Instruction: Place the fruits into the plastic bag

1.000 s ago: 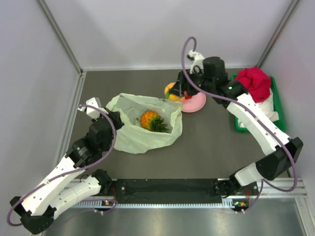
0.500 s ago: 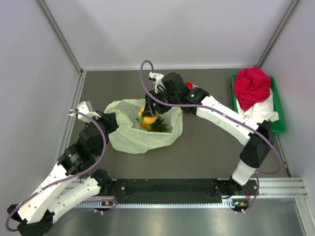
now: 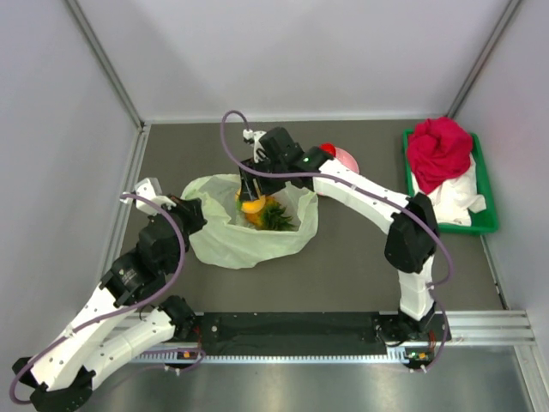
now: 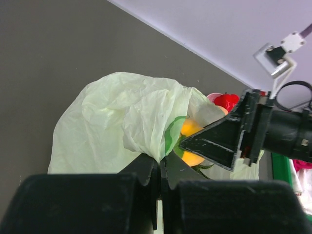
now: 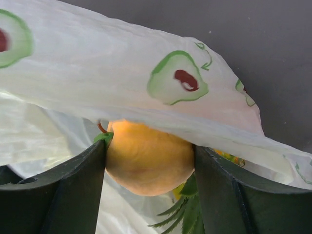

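Note:
The pale-green plastic bag [image 3: 232,245] lies open on the dark table. My left gripper [image 3: 184,206] is shut on its left rim, and the film bunches between the jaws [image 4: 160,163]. An orange-yellow mango-like fruit [image 5: 148,156] is gripped between the jaws of my right gripper [image 3: 249,199], just inside the bag's mouth under its upper fold [image 5: 122,83]. The small pineapple [image 3: 273,216] lies in the bag beneath it, green crown [image 5: 187,204] showing. A red fruit [image 3: 328,149] sits on the pink plate [image 3: 347,157] behind the bag.
A green tray [image 3: 485,219] at the right wall carries a red cloth bundle [image 3: 439,150] and white cloth. The right arm stretches across the table's middle from its base to the bag. Grey walls close in the left, back and right.
The right arm swung left from the pink plate, carrying the mango-like fruit to the bag's mouth. The left gripper kept its hold on the bag rim and shifted slightly.

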Robot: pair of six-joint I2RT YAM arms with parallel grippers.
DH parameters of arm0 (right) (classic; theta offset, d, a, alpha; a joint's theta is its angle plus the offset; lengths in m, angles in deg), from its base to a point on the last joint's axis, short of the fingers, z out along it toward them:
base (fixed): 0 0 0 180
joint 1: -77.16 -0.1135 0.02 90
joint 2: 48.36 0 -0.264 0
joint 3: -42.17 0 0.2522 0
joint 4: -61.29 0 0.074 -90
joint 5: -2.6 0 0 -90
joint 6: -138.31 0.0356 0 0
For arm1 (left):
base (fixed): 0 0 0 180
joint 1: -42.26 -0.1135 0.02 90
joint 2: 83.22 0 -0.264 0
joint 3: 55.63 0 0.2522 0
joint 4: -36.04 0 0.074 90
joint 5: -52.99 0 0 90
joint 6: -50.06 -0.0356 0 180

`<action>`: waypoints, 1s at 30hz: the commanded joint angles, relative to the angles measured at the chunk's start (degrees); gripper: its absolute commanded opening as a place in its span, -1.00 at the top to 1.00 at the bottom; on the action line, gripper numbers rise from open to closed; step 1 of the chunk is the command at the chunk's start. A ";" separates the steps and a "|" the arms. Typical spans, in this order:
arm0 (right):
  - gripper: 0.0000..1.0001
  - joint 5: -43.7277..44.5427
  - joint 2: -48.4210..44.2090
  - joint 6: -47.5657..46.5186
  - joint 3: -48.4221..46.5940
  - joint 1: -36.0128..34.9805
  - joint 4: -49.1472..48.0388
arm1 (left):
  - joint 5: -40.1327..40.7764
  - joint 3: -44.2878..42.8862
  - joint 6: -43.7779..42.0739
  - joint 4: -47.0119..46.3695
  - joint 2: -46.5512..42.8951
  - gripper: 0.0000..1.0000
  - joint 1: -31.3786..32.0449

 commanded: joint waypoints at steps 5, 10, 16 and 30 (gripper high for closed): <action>0.26 2.60 2.29 -2.76 2.35 -4.79 -3.00 | 0.32 -0.16 0.92 1.18 -0.86 1.00 -0.16; 0.22 6.55 3.95 -5.22 5.26 -8.39 -4.85 | 0.85 0.46 1.89 0.92 -1.30 1.00 -0.16; 0.12 6.91 6.95 -4.52 5.08 -8.49 -4.68 | 0.94 1.51 2.50 -0.05 -1.74 1.00 -0.16; -0.39 5.33 6.16 -5.31 5.52 -8.48 -4.50 | 1.73 2.39 3.21 1.70 -3.85 1.00 -0.16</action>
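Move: The mouth of the plastic bag is already around the orange fruit held in the right hand: the bag's middle lies about 2 cm back, 1 cm left and 11 cm below. The pineapple inside is roughly 2 cm ahead, 3 cm right and 12 cm below; the pink plate stands some 16 cm ahead, 22 cm right and 16 cm below. From the left hand, the bag's middle is about 3 cm ahead, 12 cm right and 18 cm below. The orange fruit, still gripped between the right fingers, is lowered some 9 cm deeper into the bag. After a first short drop it also swings about 5 cm back and 4 cm left, past the pineapple, then sinks on and halts, the wrist turning some 10 degrees. The left hand keeps its pinch on the bag's left rim. ##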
